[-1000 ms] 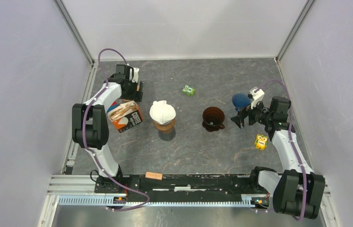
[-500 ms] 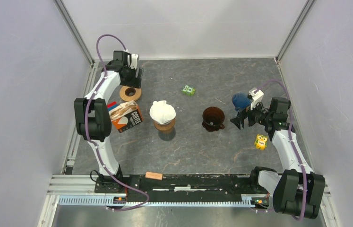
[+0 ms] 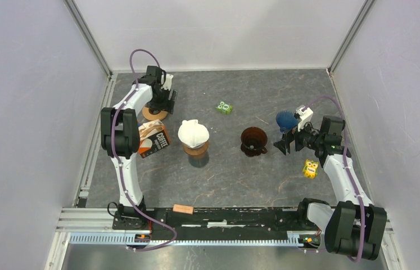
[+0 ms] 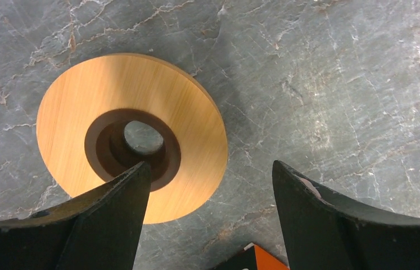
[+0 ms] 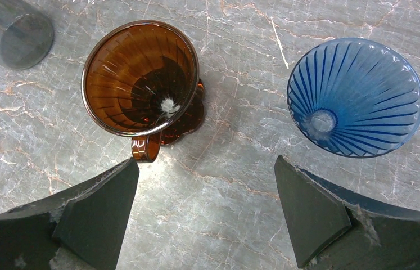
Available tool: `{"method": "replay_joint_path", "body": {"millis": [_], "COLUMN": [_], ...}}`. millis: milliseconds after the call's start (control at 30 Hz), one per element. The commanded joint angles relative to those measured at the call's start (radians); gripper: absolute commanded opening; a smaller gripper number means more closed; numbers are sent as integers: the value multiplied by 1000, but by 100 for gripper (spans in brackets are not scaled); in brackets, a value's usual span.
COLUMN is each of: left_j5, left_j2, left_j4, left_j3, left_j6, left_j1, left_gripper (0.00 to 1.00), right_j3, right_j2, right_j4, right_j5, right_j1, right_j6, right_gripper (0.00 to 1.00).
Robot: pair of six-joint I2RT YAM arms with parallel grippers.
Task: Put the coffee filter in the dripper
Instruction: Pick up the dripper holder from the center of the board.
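A white paper coffee filter [image 3: 193, 132] sits on a brown base in the middle of the table. To its right stands an amber glass dripper [image 3: 253, 140] [image 5: 140, 76], empty, with its handle toward my right gripper. My right gripper [image 3: 285, 143] [image 5: 206, 160] is open just right of it, with bare table between the fingers. A blue ribbed dripper [image 3: 286, 119] [image 5: 356, 95] stands behind that gripper. My left gripper [image 3: 166, 102] [image 4: 210, 174] is open at the back left, low over a wooden ring [image 3: 153, 113] [image 4: 131, 135], holding nothing.
A coffee-filter box [image 3: 153, 139] lies left of the filter, its orange corner [image 4: 252, 256] near my left fingers. A green cube [image 3: 224, 107] sits at the back middle, a yellow cube [image 3: 310, 168] at the right. A greyish glass cylinder [image 5: 16, 34] shows beyond the amber dripper.
My left arm swung from over the box to the back left, uncovering the wooden ring, then slightly right and forward, partly covering it again. The right arm has barely moved.
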Motion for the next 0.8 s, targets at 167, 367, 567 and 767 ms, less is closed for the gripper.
{"method": "replay_joint_path", "body": {"millis": [167,367,567,767], "left_j5": [-37,-38,-21,3], "left_j2": [66,103,119,103], "left_j4": [-2,-2,-21,-81], "left_j3": [69,80,103,167], "left_j6": [70,80,85,92], "left_j1": [-4,-4,-4,-4], "left_gripper": [84,77,56,32], "right_j3": [14,14,12,14], "right_j2": [-3,-4,-3,-1], "right_j4": [4,1,2,1], "right_j5": [-25,-21,-17,-16], "right_j1": [5,5,5,5], "right_j6": [-19,-22,-25,-24], "right_gripper": [98,98,98,98]}}
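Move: The dripper holder, the wooden ring, has its middle about 5 cm to the left of the left hand, roughly 1 cm ahead and 3 cm below it. The coffee box lies some 12 cm straight back from the ring, and the carafe with the dripper and white filter stands about 14 cm to the hand's right and 19 cm back. From the idle right hand the ring is roughly 56 cm to the left, 15 cm ahead and 10 cm lower. With its fingers wide, the left hand sinks about 3 cm onto the right side of the dripper holder, easing barely a centimetre forward, so that its left finger enters the ring's central hole and its right finger stays outside the outer edge. Near the bottom the fingers close to about half open and pinch the ring's wooden band between hole and rim, and the hand then just begins to come back up, about half a centimetre. ##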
